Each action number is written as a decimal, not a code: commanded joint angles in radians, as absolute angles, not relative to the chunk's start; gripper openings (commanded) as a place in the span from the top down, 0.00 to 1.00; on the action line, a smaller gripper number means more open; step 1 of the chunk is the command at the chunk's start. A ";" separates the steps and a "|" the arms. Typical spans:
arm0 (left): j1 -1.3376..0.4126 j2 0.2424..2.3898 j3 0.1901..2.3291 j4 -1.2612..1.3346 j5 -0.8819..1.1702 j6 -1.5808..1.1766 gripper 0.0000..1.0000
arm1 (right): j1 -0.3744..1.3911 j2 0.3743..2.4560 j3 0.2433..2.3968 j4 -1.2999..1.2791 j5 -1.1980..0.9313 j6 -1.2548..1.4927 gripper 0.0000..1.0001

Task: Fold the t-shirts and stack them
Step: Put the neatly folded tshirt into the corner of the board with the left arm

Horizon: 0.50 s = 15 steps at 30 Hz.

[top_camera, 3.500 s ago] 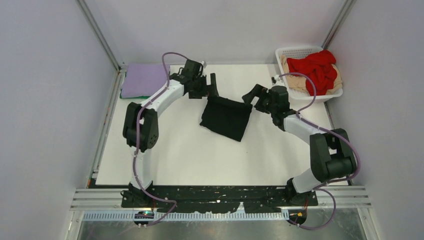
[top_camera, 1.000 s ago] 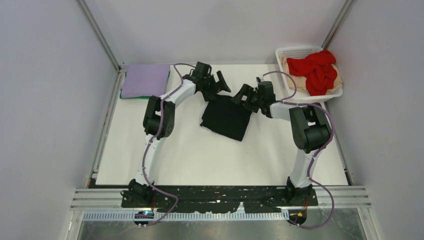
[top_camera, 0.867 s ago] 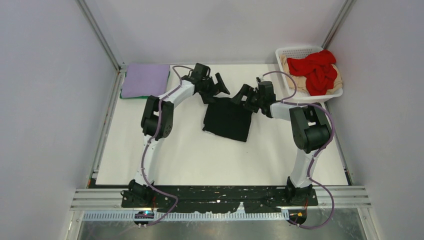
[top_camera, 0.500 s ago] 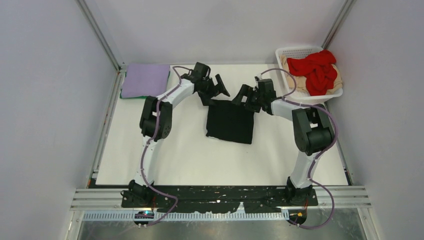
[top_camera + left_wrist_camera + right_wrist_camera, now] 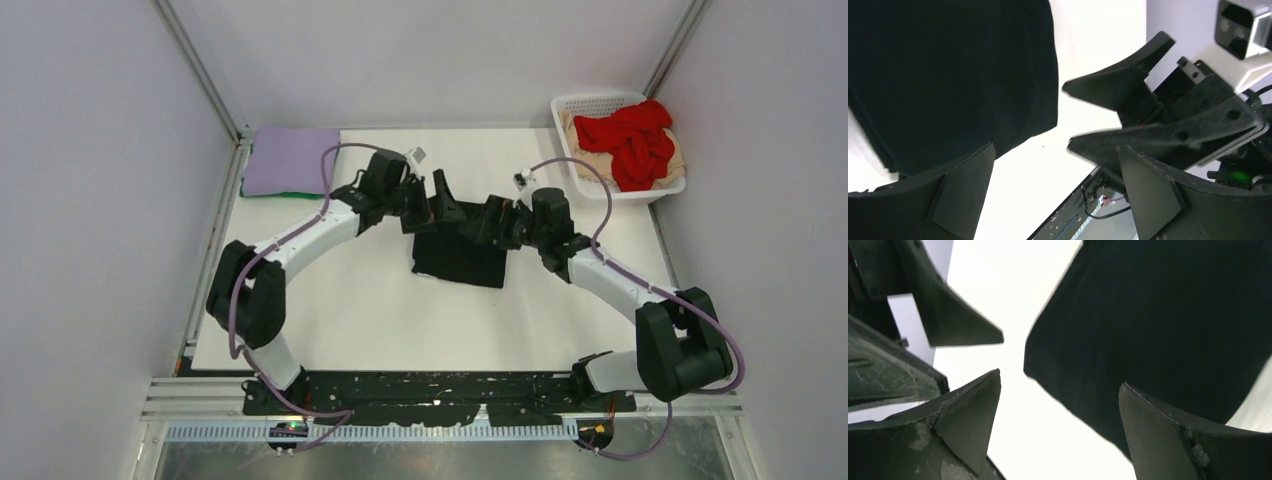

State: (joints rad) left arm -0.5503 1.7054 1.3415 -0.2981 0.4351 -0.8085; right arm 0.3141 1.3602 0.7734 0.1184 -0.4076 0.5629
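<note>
A folded black t-shirt (image 5: 462,262) lies flat in the middle of the white table (image 5: 340,310). My left gripper (image 5: 432,208) and right gripper (image 5: 485,225) face each other over its far edge, both open and holding nothing. In the left wrist view the black t-shirt (image 5: 948,75) fills the upper left, and the gripper (image 5: 1058,192) is over its far edge. In the right wrist view a corner of the black t-shirt (image 5: 1168,325) reaches between the spread fingers of the gripper (image 5: 1060,412). A folded lavender t-shirt (image 5: 290,157) rests on a green one (image 5: 263,192) at the back left.
A white lattice basket (image 5: 585,103) stands at the back right with a crumpled red t-shirt (image 5: 635,135) on a beige one (image 5: 592,168). Grey walls close in the left, back and right. The two grippers' fingers are very close together.
The black t-shirt turned from skewed to square with the table. Both arms have since raised their grippers a little over the middle of the table. Both grippers stayed open.
</note>
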 commanded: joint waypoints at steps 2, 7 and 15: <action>-0.567 1.794 1.261 -0.134 0.494 -0.823 0.00 | 0.337 1.367 0.636 0.260 -0.431 0.638 0.05; -0.563 1.919 1.263 -0.152 0.499 -0.823 0.00 | 0.336 1.468 0.597 0.283 -0.388 0.632 0.05; -0.566 1.915 1.091 -0.138 0.502 -0.816 0.00 | 0.335 1.481 0.472 0.258 -0.337 0.637 0.05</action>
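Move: The folded black t-shirt lies flat under both hands. Its middle is about 4 cm right of the left hand, 3 cm nearer the base and 12 cm down, and about 6 cm left of the right hand, 3 cm back and 10 cm down. The purple stack lies some 17 cm ahead and 31 cm left of the left hand; the laundry basket is roughly 20 cm ahead and 34 cm right of the right hand. Down onto the folded black t-shirt go both hands together, the left sinking about 12 cm almost straight, the right about 10 cm while also drawing back some 4 cm. Both tip their fingers roughly 10 degrees further down and keep them wide open; their fingertips come to touch the cloth, one hand on each side of its middle, and the descent stops there. ##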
